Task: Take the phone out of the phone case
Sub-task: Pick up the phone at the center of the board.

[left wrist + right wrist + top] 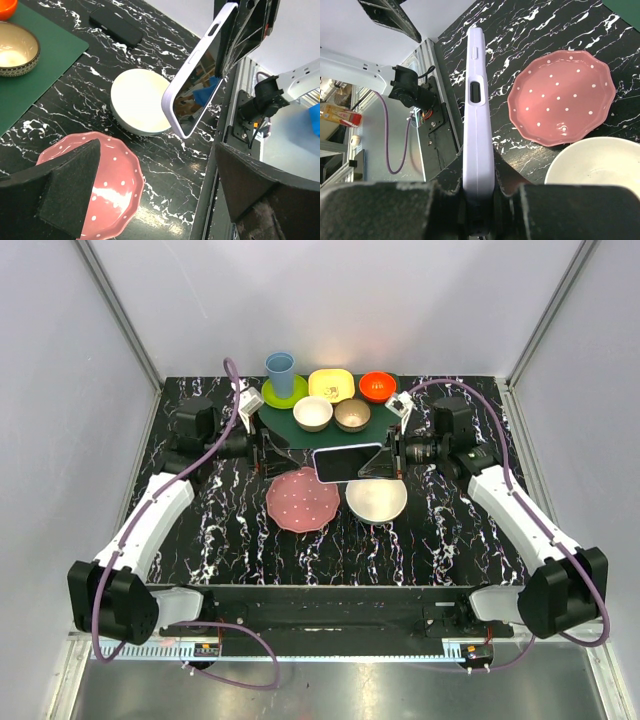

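The phone (347, 461) is a black slab with a glossy screen (199, 97), sitting inside the pale lavender phone case (202, 57). It is held in the air on its long edge, above the gap between the pink plate and the white bowl. My right gripper (479, 200) is shut on the case's right end, and only the case's lavender side (478, 115) shows in its wrist view. My left gripper (160, 195) stands open to the left of the phone, above the pink plate's edge, with nothing between its fingers (70, 185).
A pink dotted plate (302, 500) and a white bowl (376, 500) lie under the phone. Behind them a green mat (300, 425) carries a white bowl, a tan bowl (352, 414), a blue cup, a yellow dish and an orange bowl. A flat black object (116, 25) lies on the table.
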You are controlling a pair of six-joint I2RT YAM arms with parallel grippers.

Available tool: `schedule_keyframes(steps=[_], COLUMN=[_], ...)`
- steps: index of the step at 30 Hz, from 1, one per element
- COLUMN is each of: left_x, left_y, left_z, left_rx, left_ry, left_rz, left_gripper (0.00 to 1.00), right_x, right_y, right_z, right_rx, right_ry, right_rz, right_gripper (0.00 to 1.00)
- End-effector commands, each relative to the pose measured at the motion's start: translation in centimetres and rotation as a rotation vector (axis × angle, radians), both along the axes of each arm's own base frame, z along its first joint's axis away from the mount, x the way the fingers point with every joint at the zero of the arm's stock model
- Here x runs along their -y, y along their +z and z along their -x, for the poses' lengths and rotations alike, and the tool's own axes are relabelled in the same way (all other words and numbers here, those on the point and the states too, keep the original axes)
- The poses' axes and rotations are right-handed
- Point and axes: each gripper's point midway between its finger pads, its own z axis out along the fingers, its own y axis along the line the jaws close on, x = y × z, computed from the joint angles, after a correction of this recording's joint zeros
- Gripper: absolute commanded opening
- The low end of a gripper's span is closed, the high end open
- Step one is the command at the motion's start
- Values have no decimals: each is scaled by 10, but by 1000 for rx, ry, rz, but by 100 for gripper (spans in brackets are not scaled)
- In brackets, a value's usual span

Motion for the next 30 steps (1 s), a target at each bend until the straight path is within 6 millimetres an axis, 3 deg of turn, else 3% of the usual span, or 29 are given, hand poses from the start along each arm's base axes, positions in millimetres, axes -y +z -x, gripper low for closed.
schedule_keyframes(steps=[1,6,13,21,30], left_x=[7,14,28,56,56], left_y=[16,17,36,40,52], left_z=[0,9,7,33,14], left_rx=[30,-16,-11,0,62], left_ry=[-52,-180,-227,-307,-213], left_rz=[63,100,131,138,97], left_gripper=[99,99,99,99,99], right_x=[0,-2,-3,-4,-2], right_y=[47,65,88,82,78], right_z=[1,6,-2,-10,-8], right_rx=[195,245,351,393,406], right_ry=[8,40,9,-37,-51], right_rz=[-84,-124,-155,-205,-212], right_gripper=[0,2,0,0,0])
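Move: The phone, still in its lavender case and gripped at one end by the right hand, has its middle about 14 cm to the left hand's right, level with it ahead and perhaps 2 cm lower. The pink plate lies some 28 cm below the left hand, 3 cm ahead and 3 cm right. From the right hand the phone's middle is about 6 cm left, 1 cm ahead and 2 cm below; the white bowl is 4 cm ahead, level sideways and 24 cm below. The right fingers keep the cased phone pinched by its end while that hand lifts it some 5 cm, then eases down a little, tipping the free end up and rolling the phone's forward edge up. The left hand, fingers still wide open, moves about 6 cm right towards that free end, swinging clockwise some 15 degrees, drawing back slightly and rising late; it stops just short. ##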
